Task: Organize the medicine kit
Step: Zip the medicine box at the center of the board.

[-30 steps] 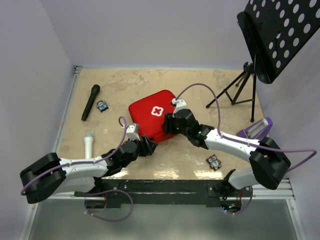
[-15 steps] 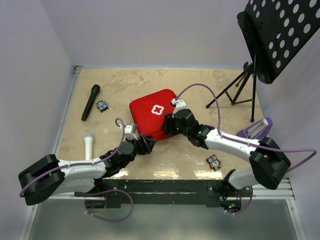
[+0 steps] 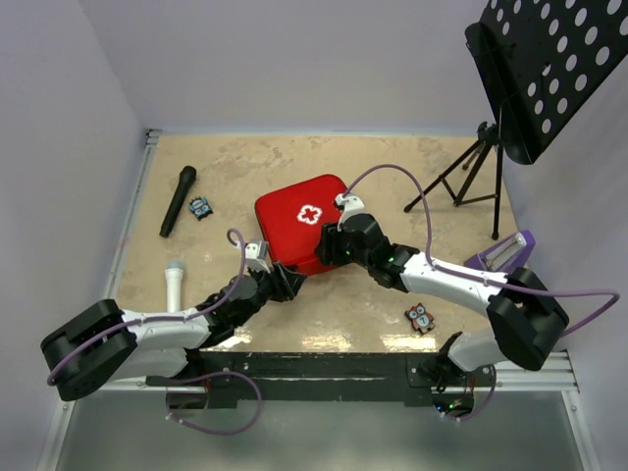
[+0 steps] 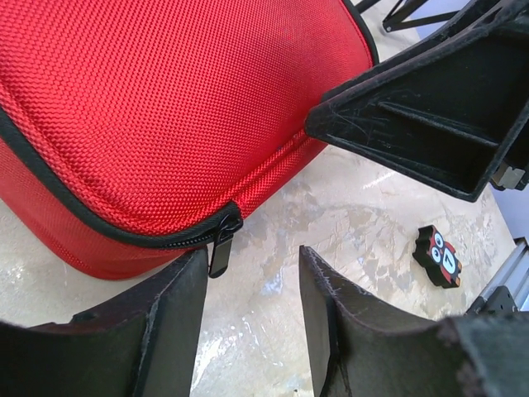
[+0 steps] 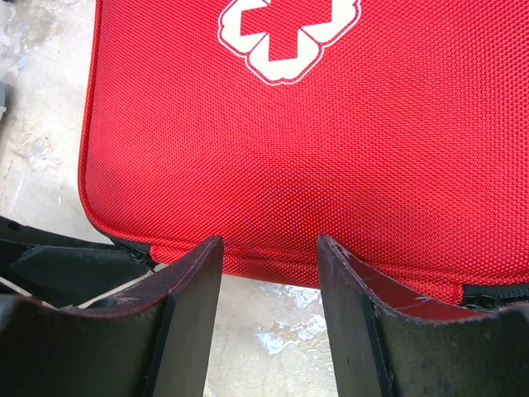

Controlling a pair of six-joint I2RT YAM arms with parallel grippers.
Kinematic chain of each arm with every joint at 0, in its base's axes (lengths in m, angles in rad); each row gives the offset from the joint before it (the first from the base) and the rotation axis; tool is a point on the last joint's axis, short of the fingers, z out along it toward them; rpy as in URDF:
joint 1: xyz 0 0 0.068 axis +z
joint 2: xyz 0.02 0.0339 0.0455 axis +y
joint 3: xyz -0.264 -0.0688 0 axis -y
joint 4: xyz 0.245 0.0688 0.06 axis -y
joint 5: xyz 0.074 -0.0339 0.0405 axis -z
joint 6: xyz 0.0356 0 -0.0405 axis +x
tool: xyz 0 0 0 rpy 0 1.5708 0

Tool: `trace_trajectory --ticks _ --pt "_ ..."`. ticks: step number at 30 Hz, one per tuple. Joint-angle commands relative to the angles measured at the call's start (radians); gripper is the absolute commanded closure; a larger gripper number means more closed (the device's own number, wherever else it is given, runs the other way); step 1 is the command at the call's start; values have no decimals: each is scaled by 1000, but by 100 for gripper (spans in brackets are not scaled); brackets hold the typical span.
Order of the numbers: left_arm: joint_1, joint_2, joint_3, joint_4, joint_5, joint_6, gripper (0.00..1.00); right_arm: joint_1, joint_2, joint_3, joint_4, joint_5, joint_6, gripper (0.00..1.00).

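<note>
The medicine kit (image 3: pixel 304 221), a red zip case with a white cross (image 5: pixel 289 33), lies shut and flat mid-table. My left gripper (image 3: pixel 283 286) is open at its near-left corner. In the left wrist view the gripper (image 4: pixel 252 252) has bare table between its fingers, and the black zipper pull (image 4: pixel 221 246) hangs just beside the left fingertip. My right gripper (image 3: pixel 330 245) is open at the kit's near edge. In the right wrist view the gripper (image 5: pixel 269 241) has its tips at the red seam, with nothing clamped.
A black microphone (image 3: pixel 178 201) and a small blue toy (image 3: pixel 201 208) lie at far left, a white microphone (image 3: pixel 174 285) nearer. An owl tile (image 3: pixel 420 317) sits near the right arm. A music stand tripod (image 3: pixel 471 177) and a purple item (image 3: pixel 505 253) stand at right.
My left gripper has edged closer to the kit's corner, its jaws narrowing slightly. The kit has shifted a little to the right. The right arm has barely moved.
</note>
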Motion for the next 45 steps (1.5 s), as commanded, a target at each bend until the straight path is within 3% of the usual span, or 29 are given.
trace_trajectory --ticks 1,19,28,31,32,39,45 --pt "24 32 -2 135 20 21 50 2 18 11 -33 -26 8 46" --pt "95 93 -28 189 7 -37 70 2 21 9 -41 -43 9 46" --pt "100 106 -31 189 -1 -44 86 2 2 6 -48 -48 12 46" --pt "100 112 -36 185 -6 -52 100 2 -5 0 -51 -43 11 46" --pt "100 110 -39 184 -9 -54 100 2 -10 -3 -50 -43 9 46" --pt "100 115 -35 164 -10 -43 100 1 -114 -11 -81 -13 75 19" --pt "98 145 -1 120 1 -29 100 1 -211 -99 -105 -59 257 17"
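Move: The zip pull hanging at the medicine box's near left corner is almost between the left hand's open fingers: some 2 cm ahead, 1 cm left and 1 cm lower. The box's middle lies about 15 cm ahead and 2 cm right of that hand, slightly lower; a small black owl block is about 27 cm right and 10 cm back. From the right hand, at the box's front edge, the pull is roughly 5 cm back, 6 cm left and a little lower. The left fingers shut fully and pinch the zip pull at the near left corner, after the hand eases about 2 cm forward with a little left and down. Meanwhile the right fingertips stay against the front edge of the box; only once the pull is caught do they spread wider and come free, the hand backing off and rising about 3 cm each way and tilting slightly. ##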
